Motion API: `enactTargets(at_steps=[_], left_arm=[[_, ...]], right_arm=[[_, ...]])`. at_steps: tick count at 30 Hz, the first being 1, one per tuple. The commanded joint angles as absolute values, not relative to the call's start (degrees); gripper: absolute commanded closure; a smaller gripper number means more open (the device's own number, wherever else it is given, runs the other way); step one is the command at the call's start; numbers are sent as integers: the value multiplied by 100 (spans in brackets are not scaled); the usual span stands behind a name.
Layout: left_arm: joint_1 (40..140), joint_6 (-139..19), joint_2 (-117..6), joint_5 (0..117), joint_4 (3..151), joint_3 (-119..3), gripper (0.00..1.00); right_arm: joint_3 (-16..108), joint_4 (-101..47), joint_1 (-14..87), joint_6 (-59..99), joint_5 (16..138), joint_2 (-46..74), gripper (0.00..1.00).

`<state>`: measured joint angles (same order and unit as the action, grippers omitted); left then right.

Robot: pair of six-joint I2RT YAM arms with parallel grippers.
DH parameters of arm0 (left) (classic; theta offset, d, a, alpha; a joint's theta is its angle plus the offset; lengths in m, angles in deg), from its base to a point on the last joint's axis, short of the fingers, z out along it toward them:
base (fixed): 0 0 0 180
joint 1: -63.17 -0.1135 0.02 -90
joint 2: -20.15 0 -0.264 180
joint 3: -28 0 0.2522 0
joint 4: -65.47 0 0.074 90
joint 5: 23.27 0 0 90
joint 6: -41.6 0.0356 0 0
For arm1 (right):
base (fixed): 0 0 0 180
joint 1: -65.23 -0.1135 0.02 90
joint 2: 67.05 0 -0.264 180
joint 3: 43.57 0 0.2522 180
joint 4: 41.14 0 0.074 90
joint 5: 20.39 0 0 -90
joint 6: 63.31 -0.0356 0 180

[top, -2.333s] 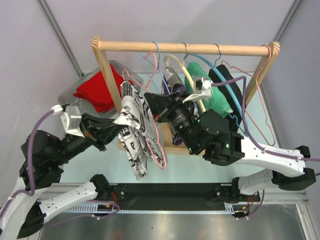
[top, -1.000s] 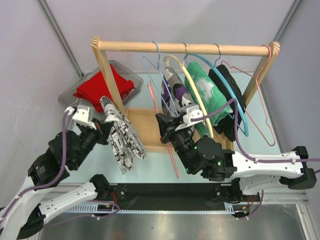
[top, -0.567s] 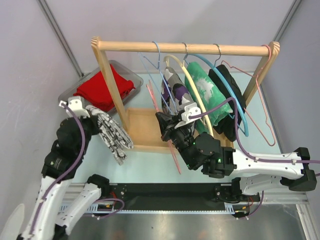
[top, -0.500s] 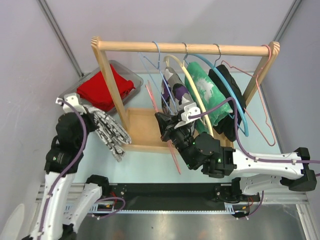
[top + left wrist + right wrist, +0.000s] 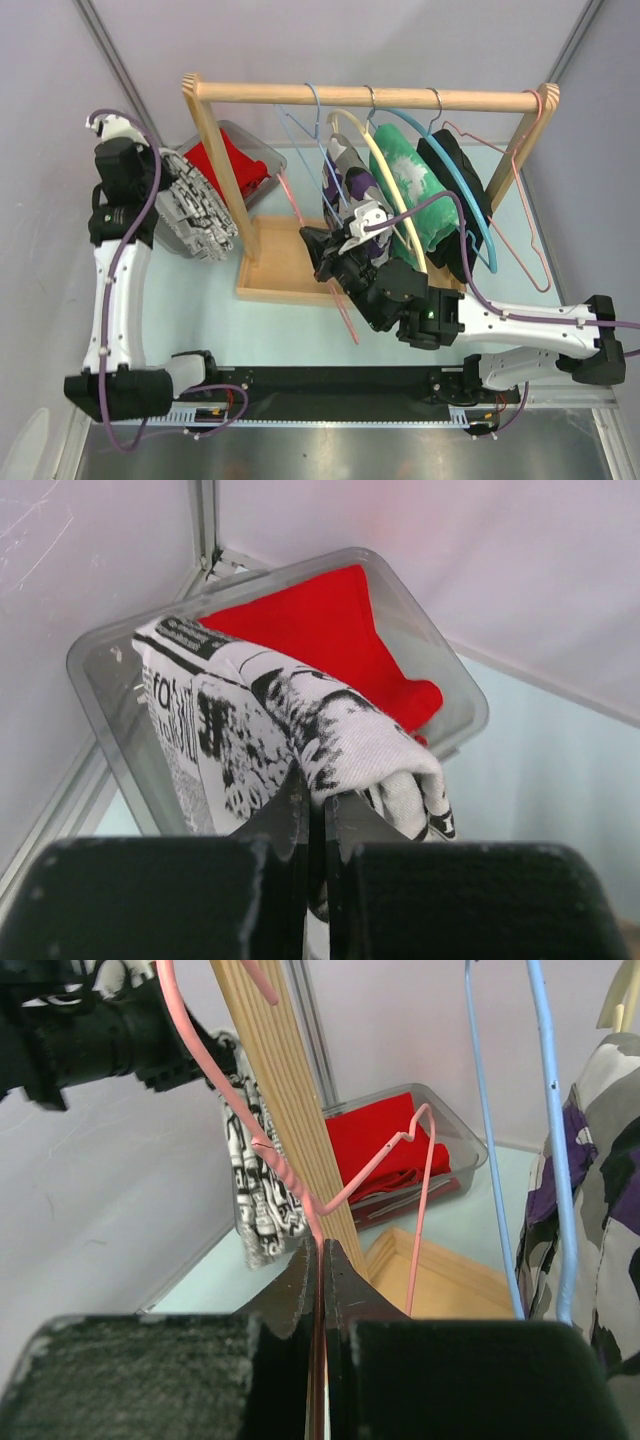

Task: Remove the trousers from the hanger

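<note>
The black-and-white printed trousers (image 5: pixel 192 208) hang free of the hanger, bunched in my left gripper (image 5: pixel 163 176), over the grey bin (image 5: pixel 262 152) at the far left. In the left wrist view my left gripper (image 5: pixel 318 798) is shut on a fold of the trousers (image 5: pixel 300 715), above the bin's rim (image 5: pixel 445 655) and the red cloth (image 5: pixel 330 630) in it. My right gripper (image 5: pixel 316 246) is shut on the bare pink hanger (image 5: pixel 291 199) near the rack's left post. In the right wrist view the pink wire (image 5: pixel 285 1175) runs between my right gripper's (image 5: pixel 322 1248) closed jaws.
A wooden rack (image 5: pixel 370 97) spans the table's back, with a wooden base tray (image 5: pixel 275 262). On it hang a blue hanger (image 5: pixel 316 110), camouflage (image 5: pixel 345 175), green (image 5: pixel 415 185) and black (image 5: pixel 455 185) garments, and a bare pink hanger (image 5: pixel 520 215) at the right.
My left arm swung left and back, carrying the trousers from in front of the rack to over the grey bin. My right gripper kept its hold on the pink hanger, moving lower.
</note>
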<state>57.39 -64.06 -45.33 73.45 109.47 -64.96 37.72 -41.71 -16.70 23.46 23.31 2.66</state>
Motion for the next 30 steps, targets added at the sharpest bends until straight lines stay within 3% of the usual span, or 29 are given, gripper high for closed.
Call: enactTargets(at_steps=[1, 8, 15, 17, 18, 19, 24, 27, 30], left_arm=[[5535, -6413, -5252, 7358, 9436, -6890, 100], [5517, -6255, -6580, 7516, 8514, -7153, 100], [5526, -6263, -7635, 7885, 8512, -8173, 100], [5526, -6421, -7733, 7860, 8740, -8418, 89], [5526, -6465, -7733, 7816, 8810, -8446, 81], [5526, -6509, -7689, 7798, 8924, -8437, 65], [5526, -6852, -7004, 7272, 9136, -7902, 25], [5561, -7282, -6372, 6718, 9303, -7332, 21], [5806, -7792, -5240, 6260, 8892, -5895, 20]], right_arm=[[4094, -4250, -1484, 2168, 2707, 387, 100], [4314, -4188, -1291, 2080, 2831, 519, 100], [4700, -3943, -1238, 1957, 2699, 835, 100], [4814, -3881, -1229, 1896, 2611, 941, 100], [4937, -3768, -1229, 1765, 2533, 1037, 100], [5016, -3706, -1212, 1685, 2506, 1082, 100], [5525, -3398, -1159, 1105, 2295, 1363, 100], [5868, -3345, -1141, 973, 2075, 1512, 100], [6202, -3493, -1124, 999, 1969, 1653, 100]])
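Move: The left hand holds the patterned trousers; the clear tray's middle lies about 15 cm ahead and some 28 cm below it, with the red trousers inside about 20 cm ahead and 4 cm right. The rack's left post stands roughly 12 cm right and 5 cm farther out. For the right hand, holding the empty pink hanger, the rail's free left stretch is some 25 cm ahead, 10 cm left and 10 cm higher; the blue hanger hangs about 15 cm ahead, 4 cm right. Forward and down, about 16 cm out and nearly 10 cm lower, the left hand carries the patterned trousers over the tray, its fingers opening wide near the far end to let go; it then rises about 7 cm, drawing back slightly. The right hand, still gripping the pink hanger, eases some 4 cm forward and 4 cm left towards the rail, then up a little. ##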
